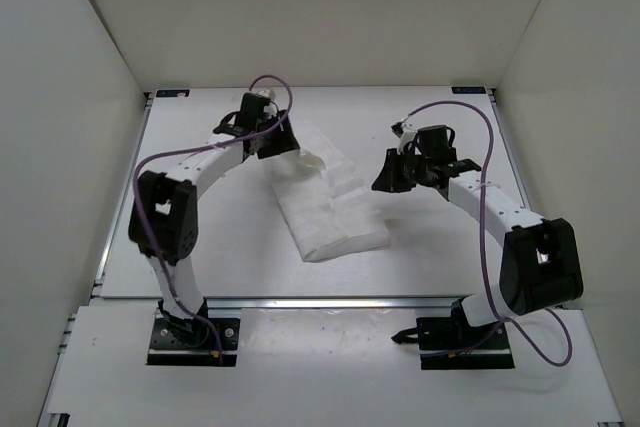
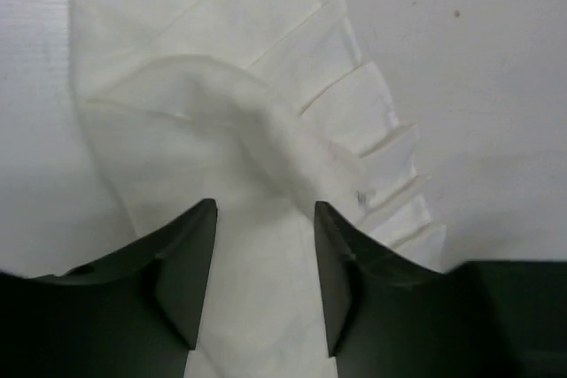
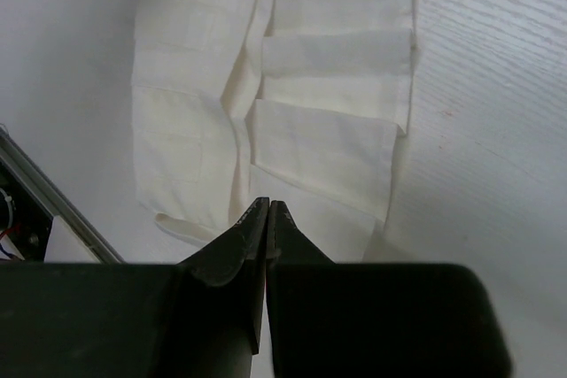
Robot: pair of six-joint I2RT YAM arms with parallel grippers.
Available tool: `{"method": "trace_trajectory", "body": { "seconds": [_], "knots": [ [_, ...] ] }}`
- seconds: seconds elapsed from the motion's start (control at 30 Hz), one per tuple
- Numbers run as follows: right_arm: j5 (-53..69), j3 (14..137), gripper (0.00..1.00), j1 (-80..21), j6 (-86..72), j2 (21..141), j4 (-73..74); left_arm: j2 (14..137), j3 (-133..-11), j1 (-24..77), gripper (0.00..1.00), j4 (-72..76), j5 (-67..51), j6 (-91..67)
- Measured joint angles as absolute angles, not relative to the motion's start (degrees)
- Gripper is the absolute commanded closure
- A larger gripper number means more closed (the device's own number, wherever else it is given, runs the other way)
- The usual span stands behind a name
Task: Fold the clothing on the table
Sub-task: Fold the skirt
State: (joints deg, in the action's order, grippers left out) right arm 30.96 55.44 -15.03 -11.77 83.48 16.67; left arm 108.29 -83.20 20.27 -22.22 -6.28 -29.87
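The clothing is a white, pleated garment lying in a folded strip across the middle of the table. My left gripper hangs over its far-left end. In the left wrist view this gripper is open, and a raised hump of the clothing lies under and just beyond the gap, with nothing pinched. My right gripper hovers beside the garment's right side. Its fingers are pressed together and empty, above the stepped pleats of the clothing.
White walls enclose the table on three sides. A metal rail runs along the near edge, with both arm bases on its near side. Purple cables loop along each arm. A rail edge shows at the left of the right wrist view.
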Motion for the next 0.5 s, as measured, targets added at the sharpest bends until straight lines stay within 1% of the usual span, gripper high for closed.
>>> {"method": "trace_trajectory", "body": {
  "seconds": [0.03,0.07,0.13,0.2,0.33,0.5],
  "knots": [
    [31.0,55.9,1.0,-15.5,-11.8,83.5,16.6,104.6,-79.5,20.0,0.57,-20.3,-5.2,-30.6],
    [31.0,56.2,1.0,-16.1,-11.8,83.6,16.6,101.4,-76.7,19.7,0.62,-18.9,-4.4,-31.4],
    [31.1,56.9,1.0,-17.2,-11.8,84.0,16.6,96.4,-73.3,19.2,0.84,-16.1,-3.0,-32.4],
    [31.3,57.4,1.0,-18.0,-11.7,84.7,16.6,94.0,-71.9,19.0,1.0,-13.0,-1.8,-33.3],
    [31.7,57.5,1.0,-19.1,-11.4,85.8,17.1,93.8,-69.5,20.2,1.0,-7.2,-2.0,-35.2],
    [32.0,57.3,1.0,-19.0,-11.3,85.7,17.3,100.2,-67.1,21.8,1.0,1.4,-8.9,-39.2]
  ]
}}
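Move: The raised fold of the skirt lies about 4 cm right of the left hand, level with it fore and aft, some 7 cm below. From the left hand, the skirt's middle is roughly 9 cm back and 7 cm right, its pleated edge 5 cm back and 12 cm right, both about 10 cm down. From the right hand, the fold is about 12 cm ahead, 15 cm left and 9 cm below. Left hand rises about 7 cm, shutting empty fingers, then dips right towards the raised fold; right hand eases left. ##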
